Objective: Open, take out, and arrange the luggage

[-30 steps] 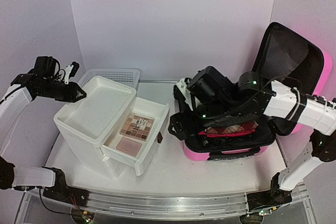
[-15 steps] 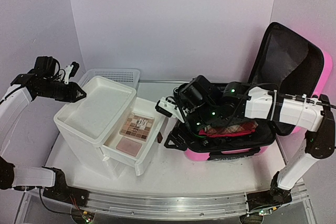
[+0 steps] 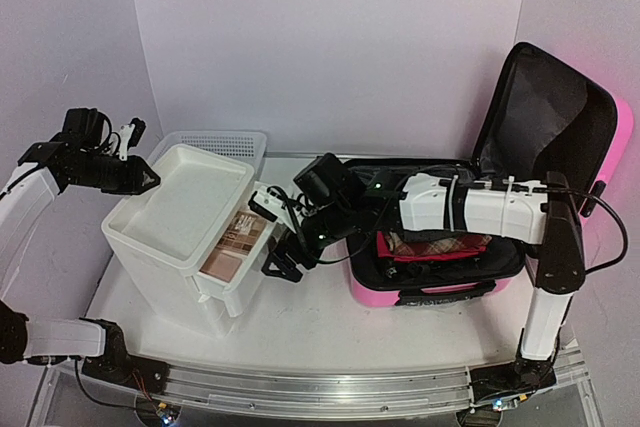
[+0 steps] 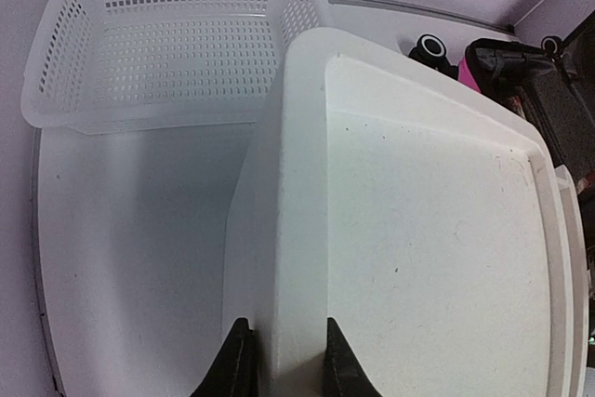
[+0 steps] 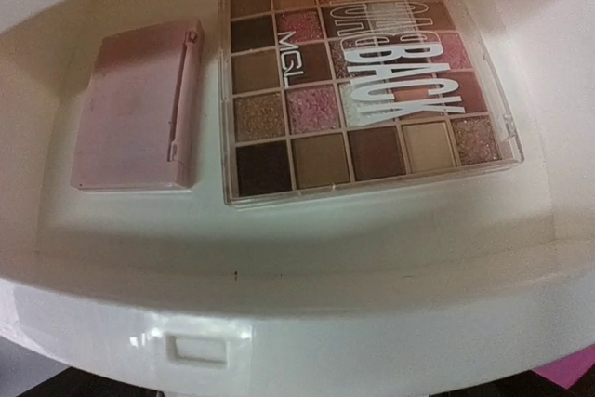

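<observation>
The pink luggage (image 3: 440, 295) lies open at the right, its black-lined lid (image 3: 545, 112) standing up. A plaid pouch (image 3: 440, 244) and something red lie inside. My right gripper (image 3: 274, 233) is open wide, left of the luggage, against the front of the white drawer (image 3: 236, 285). Its fingertips just show at the bottom corners of the right wrist view, which looks into the drawer (image 5: 325, 323) at an eyeshadow palette (image 5: 363, 72) and a pink compact (image 5: 138, 120). My left gripper (image 4: 288, 366) is shut on the left rim of the drawer unit (image 4: 428, 230).
A white mesh basket (image 3: 215, 142) stands behind the drawer unit (image 3: 180, 212), close to the back wall. The right arm stretches across the luggage. The drawer sticks out a little toward the table's front.
My right gripper has swung left to the drawer front, and the drawer has slid about halfway into the unit. The left gripper has held still.
</observation>
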Motion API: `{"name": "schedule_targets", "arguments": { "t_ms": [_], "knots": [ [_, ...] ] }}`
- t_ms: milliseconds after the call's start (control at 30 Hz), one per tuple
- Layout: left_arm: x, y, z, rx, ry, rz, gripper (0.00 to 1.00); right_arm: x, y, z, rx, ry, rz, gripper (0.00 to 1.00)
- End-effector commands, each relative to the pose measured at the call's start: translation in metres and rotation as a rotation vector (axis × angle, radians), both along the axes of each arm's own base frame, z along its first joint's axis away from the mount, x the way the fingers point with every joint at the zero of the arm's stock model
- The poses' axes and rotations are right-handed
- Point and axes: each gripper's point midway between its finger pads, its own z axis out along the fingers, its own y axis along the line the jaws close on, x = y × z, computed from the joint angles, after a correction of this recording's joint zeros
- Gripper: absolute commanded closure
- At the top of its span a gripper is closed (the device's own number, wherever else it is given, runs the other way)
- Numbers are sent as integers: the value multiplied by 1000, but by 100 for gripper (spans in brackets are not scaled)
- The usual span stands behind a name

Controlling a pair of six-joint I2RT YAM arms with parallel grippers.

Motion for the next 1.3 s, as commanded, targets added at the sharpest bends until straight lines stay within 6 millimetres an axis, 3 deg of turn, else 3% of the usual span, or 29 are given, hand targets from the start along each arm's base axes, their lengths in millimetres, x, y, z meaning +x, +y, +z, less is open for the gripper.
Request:
{"name": "schedule_targets", "arguments": {
  "t_ms": [0, 167, 333, 500, 667, 800, 867, 1067, 1167, 1267],
  "knots": [
    [-41, -34, -37, -201, 269, -74, 100, 17, 66, 82, 333, -159, 7, 2],
    [-42, -33, -34, -194, 258, -79, 100, 30, 76, 85, 328, -219, 50, 2],
    [-43, -35, -36, -201, 266, -88, 100, 23, 96, 90, 374, -181, 117, 2],
    [-44, -35, -34, -202, 259, -87, 100, 25, 116, 79, 405, -158, 113, 2],
    [-46, -25, -35, -162, 254, -36, 100, 25, 139, 74, 447, -142, 124, 2],
    [-45, -1, -39, -64, 235, 82, 100, 25, 158, 67, 488, -116, 143, 2],
    [-44, 16, -39, 1, 224, 161, 93, 20, 167, 64, 501, -110, 151, 2],
    [-48, 44, -15, 98, 134, 281, 40, 17, 192, 48, 540, -48, 148, 2],
    [-56, 57, 16, 140, 56, 325, 27, 6, 207, 43, 559, -31, 165, 2],
    [-67, 67, 61, 155, -67, 361, 12, 1, 228, 39, 595, -40, 163, 2]
  ]
}}
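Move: The right hand, open, is against the outside of the open drawer's front, whose middle is roughly 3 cm to its left and 2 cm back, at about the same height. In the drawer lie the makeup palette, some 9 cm left and 6 cm ahead, and the pink compact, about 13 cm left and 1 cm back. The left hand pinches the cabinet's left rim; the drawer front lies about 21 cm to its right, 18 cm back and 10 cm below. With its fingers kept wide open, the right hand drives about 16 cm left against the drawer front, towards the cabinet body, arching up some 4 cm and then sinking about 6 cm as the fingertips tip up towards level, and it ends close against the cabinet's drawer fronts. The left hand first holds still on the rim, then goes some 8 cm left with the cabinet, drawing back a little and turning counter-clockwise, and late on opens its fingers, releasing the pinch but staying astride the rim. ##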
